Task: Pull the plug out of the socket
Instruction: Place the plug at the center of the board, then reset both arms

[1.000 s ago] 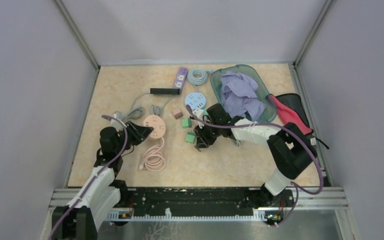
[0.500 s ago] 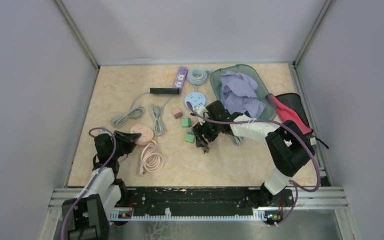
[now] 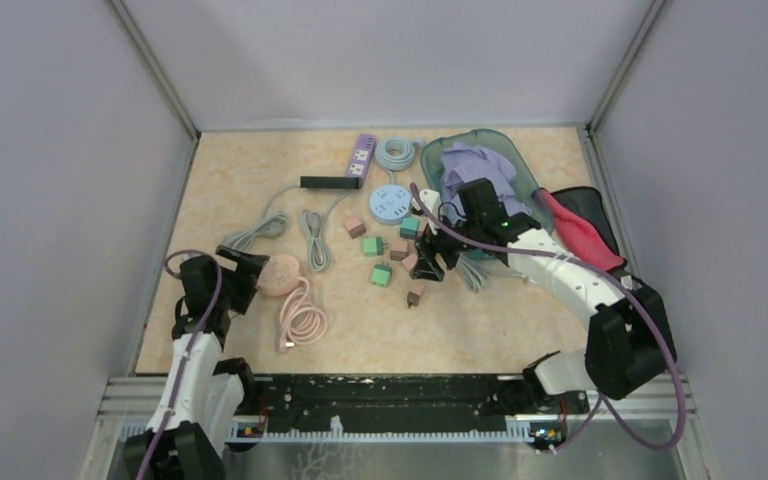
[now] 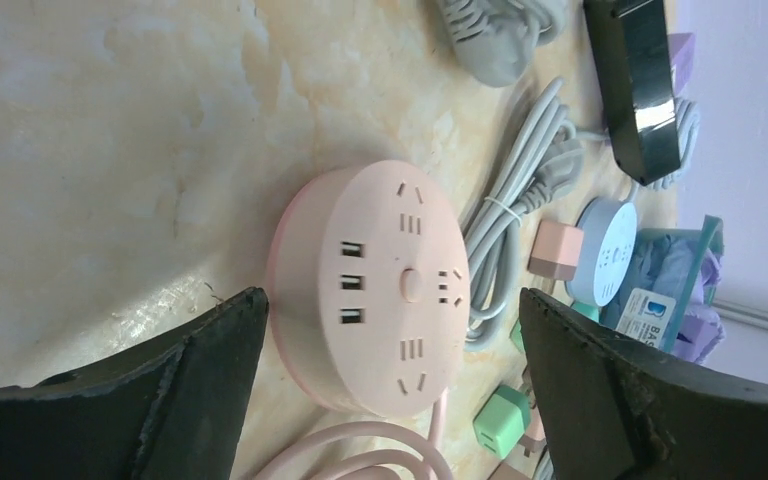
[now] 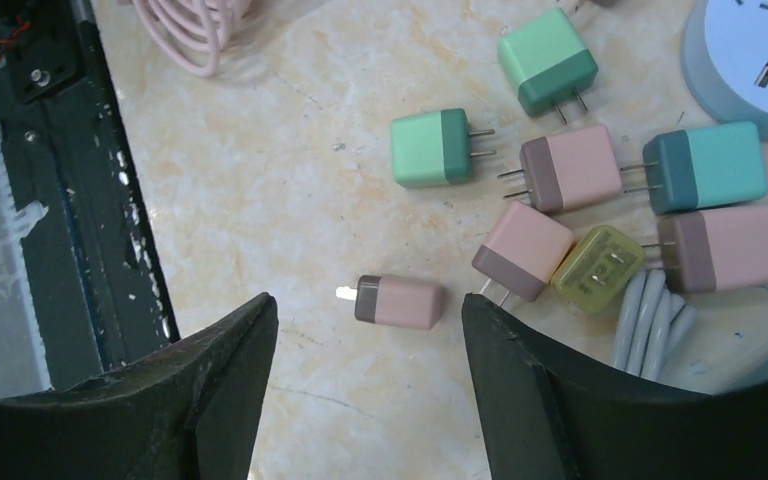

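A round pink socket (image 3: 282,272) lies flat on the table, its pink cord coiled beside it. No plug sits in its face (image 4: 380,290). My left gripper (image 4: 388,300) is open, its fingers wide apart on either side of the socket's near edge and not touching it. A small pink plug with a brown end (image 5: 405,302) lies loose on its side on the table (image 3: 415,296). My right gripper (image 5: 368,300) hangs open above that plug with nothing between its fingers; in the top view the right gripper (image 3: 428,262) hovers just behind the plug.
Several loose plugs, green, pink, teal and yellow, lie around (image 5: 550,170). A blue round socket (image 3: 392,203), a purple power strip (image 3: 362,153), a black bar (image 3: 330,182) and grey cables (image 3: 312,238) sit behind. A green tray (image 3: 430,160) holds purple cloth.
The left gripper dragged the pink socket left and nearer, then opened off it. The right gripper opened, left the pink plug on the table and rose back to the right.
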Controlling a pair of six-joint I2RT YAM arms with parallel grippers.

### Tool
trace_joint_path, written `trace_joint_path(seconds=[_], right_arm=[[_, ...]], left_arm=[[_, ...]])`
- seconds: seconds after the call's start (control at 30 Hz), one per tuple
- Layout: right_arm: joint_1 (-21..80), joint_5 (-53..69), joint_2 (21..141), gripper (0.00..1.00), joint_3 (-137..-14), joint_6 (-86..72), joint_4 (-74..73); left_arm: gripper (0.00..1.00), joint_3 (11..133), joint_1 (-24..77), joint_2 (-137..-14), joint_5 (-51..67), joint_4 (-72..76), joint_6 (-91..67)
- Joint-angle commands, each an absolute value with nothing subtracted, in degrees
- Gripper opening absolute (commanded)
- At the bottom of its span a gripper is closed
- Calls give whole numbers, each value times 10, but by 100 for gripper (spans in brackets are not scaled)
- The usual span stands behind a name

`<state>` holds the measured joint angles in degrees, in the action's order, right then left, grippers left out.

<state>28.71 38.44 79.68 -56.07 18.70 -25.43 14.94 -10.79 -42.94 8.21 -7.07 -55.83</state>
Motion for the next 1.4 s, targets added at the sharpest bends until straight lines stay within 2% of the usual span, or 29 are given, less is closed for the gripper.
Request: trace_joint_path(seconds=[0.0,0.23,0.4,0.53,0.63,0.73,0.83,0.97,1.27,1.3,1.37], right_arm=[[252,472,736,67,-579,251,-286],[149,571,661,67,-574,262,-304],[91,602,630,67,-569,254,-300],[71,611,609,68,-563,248,-294],[59,602,591,68,-567,247,-297],[46,588,579,75,-588,253,-317],[32,586,584,82,-635,270,-367],[31,571,585,90,-733,241,-404],[31,506,577,89,-888,104,-396],[31,507,578,96,-906,96,-401],[31,505,583,99,-946,95,-420]], left_arm=[[100,201,-113,-402,40,-183,-548],[100,296,-113,-375,9,-297,-524],[100,344,-113,-368,44,-300,-486],[100,345,-113,-362,187,-210,-419],[100,346,-113,-355,364,-111,-370],[100,367,-112,-352,464,-41,-348],[100,419,-112,-368,521,-35,-331],[100,535,-105,-406,536,-104,-279],[100,712,-83,-455,530,-186,-248],[100,732,-81,-461,527,-193,-244],[100,762,-79,-471,527,-198,-245]])
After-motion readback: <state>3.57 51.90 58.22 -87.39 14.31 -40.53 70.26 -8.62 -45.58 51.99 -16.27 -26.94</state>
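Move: The pink round socket lies just off the open left gripper, about 5 cm to its right, 2 cm ahead and 3 cm below; its coiled pink cord is some 10 cm right and 8 cm back, about 4 cm down. From the right gripper, the lone pink plug sits roughly 10 cm below and 3 cm left, with a second pink plug about 6 cm ahead and 4 cm left, and a green plug 4 cm ahead and 10 cm left, both at the plug's height. Lift both empty grippers away from the laid-out things. Raise the left about 37 cm off the pink socket, nearly straight up at first, then also some 12 cm right, kept wide open while the fingers tip up and turn clockwise, each about 50 degrees. Take the right up and to the right, away from the lone pink plug, tipping its fingers up somewhat and opening them wider towards the end. ##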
